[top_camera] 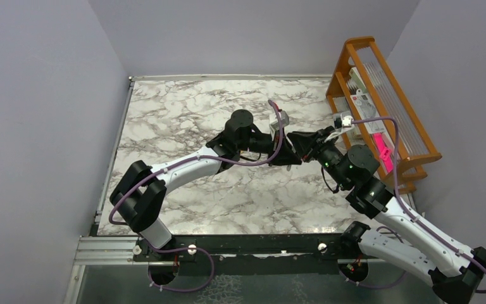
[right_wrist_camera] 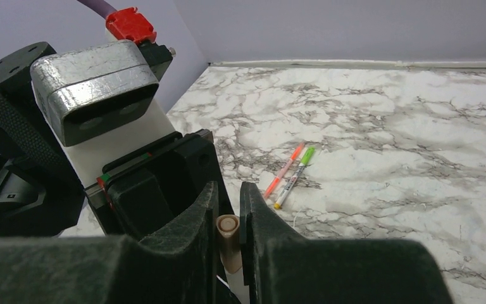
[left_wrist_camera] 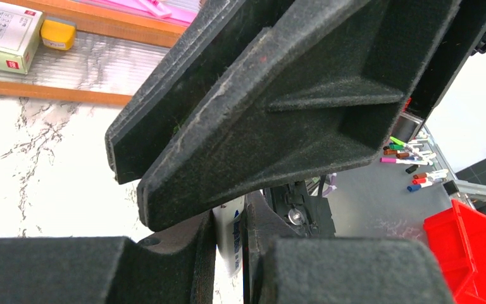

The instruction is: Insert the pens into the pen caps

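Note:
Both grippers meet over the middle of the table. My left gripper is shut on a white-barrelled pen with blue print. My right gripper is shut on a tan pen cap, closed end towards the camera. The pen's white barrel shows just below the cap, in line with it. The right gripper's black finger fills most of the left wrist view. Two more pens lie side by side on the marble: an orange-red one and a whitish one wearing a green cap.
A wooden rack stands along the right edge, holding a white box, a yellow item and pink items. Beyond the table are a red bin and several loose markers. The left wrist's camera housing sits close to my right gripper.

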Controlling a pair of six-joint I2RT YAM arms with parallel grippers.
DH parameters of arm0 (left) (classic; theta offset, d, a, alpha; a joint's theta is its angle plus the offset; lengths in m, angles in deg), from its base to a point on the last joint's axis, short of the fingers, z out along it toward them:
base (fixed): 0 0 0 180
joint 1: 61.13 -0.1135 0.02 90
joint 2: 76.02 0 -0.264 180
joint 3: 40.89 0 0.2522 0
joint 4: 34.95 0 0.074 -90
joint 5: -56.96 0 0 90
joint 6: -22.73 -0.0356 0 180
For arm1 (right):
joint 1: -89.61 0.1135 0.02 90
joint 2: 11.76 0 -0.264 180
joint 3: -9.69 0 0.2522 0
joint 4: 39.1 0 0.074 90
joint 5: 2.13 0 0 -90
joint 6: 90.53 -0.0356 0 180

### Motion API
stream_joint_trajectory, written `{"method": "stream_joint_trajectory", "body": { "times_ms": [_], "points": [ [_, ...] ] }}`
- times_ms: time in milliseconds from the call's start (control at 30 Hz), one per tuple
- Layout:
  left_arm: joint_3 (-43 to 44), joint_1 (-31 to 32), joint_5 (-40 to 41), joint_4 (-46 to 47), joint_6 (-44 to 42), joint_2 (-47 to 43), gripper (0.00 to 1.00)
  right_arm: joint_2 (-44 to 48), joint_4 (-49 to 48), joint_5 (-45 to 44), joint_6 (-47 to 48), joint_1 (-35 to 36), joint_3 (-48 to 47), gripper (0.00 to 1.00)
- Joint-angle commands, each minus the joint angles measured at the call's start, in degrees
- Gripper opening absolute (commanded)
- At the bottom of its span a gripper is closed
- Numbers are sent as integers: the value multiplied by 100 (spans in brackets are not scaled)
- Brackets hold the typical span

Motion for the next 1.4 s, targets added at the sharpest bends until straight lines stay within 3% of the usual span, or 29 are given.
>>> {"method": "stream_joint_trajectory", "body": {
  "times_ms": [0, 233, 867, 1100, 1233, 1367],
  "points": [
    [86, -452, 856, 930, -40, -133, 0, 42, 874, 1066, -96, 239, 36, 16],
    [-137, -345, 874, 903, -136, -33, 0, 38, 799, 1018, -3, 239, -95, 30],
    [-428, -289, 661, 899, -343, -629, 0, 98, 821, 714, -108, 235, -28, 35],
    [-514, -298, 29, 858, -447, -616, 0, 636, 954, 426, 202, 239, -299, 35],
    [-421, -322, 863, 859, 35, -570, 0, 690, 1197, 594, 687, 239, -425, 38],
    [-141, -322, 1110, 860, 437, -442, 0, 718, 1170, 958, 923, 240, -249, 43]
  ]
}}
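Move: The light-brown pen cap is already on the upper end of the white pen, held upright: its middle is right between the right hand's fingertips and about 4 cm straight above the left hand's grip on the pen. Down on the table, 26 cm below the left hand, the red pen lies some 24 cm ahead and 17 cm to its left, the green pen also 24 cm ahead but 14 cm to the left. The cap is released as the right fingers open, to somewhat under half wide; the right hand backs off about 4 cm, first dipping some 3 cm, then rising to end slightly higher than it began. Still pinching the pen upright, the left hand carries it forward, then up and a little left, turning about 10 degrees counter-clockwise. ##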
